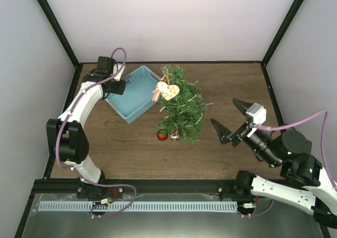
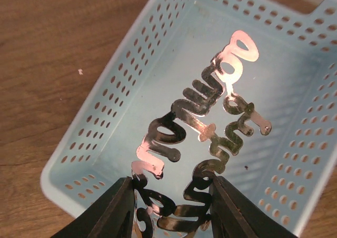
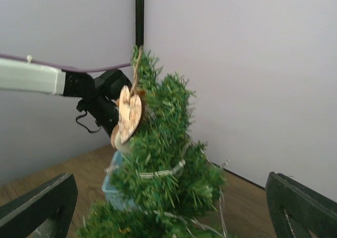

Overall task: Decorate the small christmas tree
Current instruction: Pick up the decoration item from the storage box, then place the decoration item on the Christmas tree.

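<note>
The small christmas tree (image 1: 180,107) stands mid-table, upright, with a silver ribbon wound round it. A wooden heart (image 1: 168,90) hangs near its top, and a red ball (image 1: 162,136) hangs low on its near side. My left gripper (image 1: 118,86) hovers over the light-blue basket (image 1: 138,98). In the left wrist view this gripper (image 2: 171,184) is shut on a shiny metal script-word ornament (image 2: 202,103), which hangs above the basket floor. My right gripper (image 1: 224,111) stands open to the right of the tree, apart from it. Its wrist view shows the tree (image 3: 164,154) and heart (image 3: 129,113) between its fingers (image 3: 42,206).
The basket (image 2: 102,111) has perforated walls and sits just left of the tree, almost touching its branches. A black frame and white walls enclose the wooden table (image 1: 231,85). My left arm (image 3: 31,75) shows behind the tree in the right wrist view.
</note>
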Tool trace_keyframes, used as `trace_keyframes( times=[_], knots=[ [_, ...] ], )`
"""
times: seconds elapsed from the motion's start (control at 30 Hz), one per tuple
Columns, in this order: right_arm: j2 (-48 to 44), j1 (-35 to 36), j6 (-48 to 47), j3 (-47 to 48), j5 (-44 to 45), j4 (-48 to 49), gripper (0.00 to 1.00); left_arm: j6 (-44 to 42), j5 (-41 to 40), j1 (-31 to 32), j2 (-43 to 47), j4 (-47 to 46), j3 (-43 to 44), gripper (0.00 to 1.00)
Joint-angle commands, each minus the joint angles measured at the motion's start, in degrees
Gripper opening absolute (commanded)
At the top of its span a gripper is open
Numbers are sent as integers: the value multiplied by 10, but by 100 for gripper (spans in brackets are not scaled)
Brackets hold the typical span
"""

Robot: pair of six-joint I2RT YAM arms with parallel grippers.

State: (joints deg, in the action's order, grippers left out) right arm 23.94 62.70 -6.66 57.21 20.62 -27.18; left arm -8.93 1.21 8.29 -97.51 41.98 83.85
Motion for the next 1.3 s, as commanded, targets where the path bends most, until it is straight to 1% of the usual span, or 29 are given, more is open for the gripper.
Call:
trace_keyframes(
  times=[0.0, 0.13, 0.3, 0.43, 0.5, 0.6, 0.67, 0.73, 0.8, 1.03, 1.1, 1.2, 1.27],
  knots=[
    [48, -3, 55, 70, -17, 59, 100, 19, 19, 3, 60, 13, -14, 40],
    [109, -3, 70, 114, -77, 93, 99, 27, 33, 2, 126, 8, -31, 40],
    [189, -3, 89, 166, -160, 153, 93, 37, 65, 4, 200, -6, -61, 40],
    [276, -3, 114, 226, -197, 166, 86, 40, 89, 4, 254, -17, -85, 40],
    [311, -3, 129, 240, -217, 184, 81, 37, 95, 4, 279, -18, -94, 40],
    [359, -1, 152, 260, -237, 205, 62, 38, 109, 5, 315, -19, -103, 40],
    [391, 4, 163, 277, -243, 213, 50, 45, 136, 4, 340, -26, -111, 40],
    [419, 14, 166, 292, -239, 224, 40, 51, 155, 4, 370, -36, -125, 40],
    [446, 30, 160, 306, -225, 230, 34, 56, 168, 3, 395, -46, -137, 40],
    [555, 113, 132, 412, -118, 149, 33, 56, 209, 4, 471, -49, -163, 40],
    [569, 130, 137, 420, -94, 142, 32, 50, 223, 4, 492, -49, -170, 40],
    [585, 140, 147, 423, -70, 142, 28, 50, 237, 4, 522, -46, -178, 40],
    [595, 161, 156, 424, -56, 141, 27, 55, 245, 4, 546, -46, -183, 40]
  ],
)
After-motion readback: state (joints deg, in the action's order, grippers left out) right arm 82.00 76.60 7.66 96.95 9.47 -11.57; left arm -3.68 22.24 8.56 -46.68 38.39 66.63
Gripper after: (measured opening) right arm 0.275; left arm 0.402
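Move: The script ornament, already pinched in the left fingers and out of the storage box, lies about 32 cm ahead of the right gripper, 40 cm to its left and 30 cm lower; the christmas tree stands 15 cm ahead and 12 cm left, its middle 24 cm down. From the left hand, the right gripper waits some 30 cm back, 40 cm right and 26 cm higher, the tree 15 cm back, 27 cm right at like height, the storage box 2 cm ahead, 2 cm right, 15 cm below. Up and back, about 20 cm each way, the left hand carries the ornament away from the storage box, fingertips tilting upward, grip kept. Meanwhile the right hand sweeps about 30 cm left past the tree's near side towards it, rising, then sinking slightly, turning counter-clockwise and narrowing its wide-open fingers to about a quarter, still short of the ornament. ##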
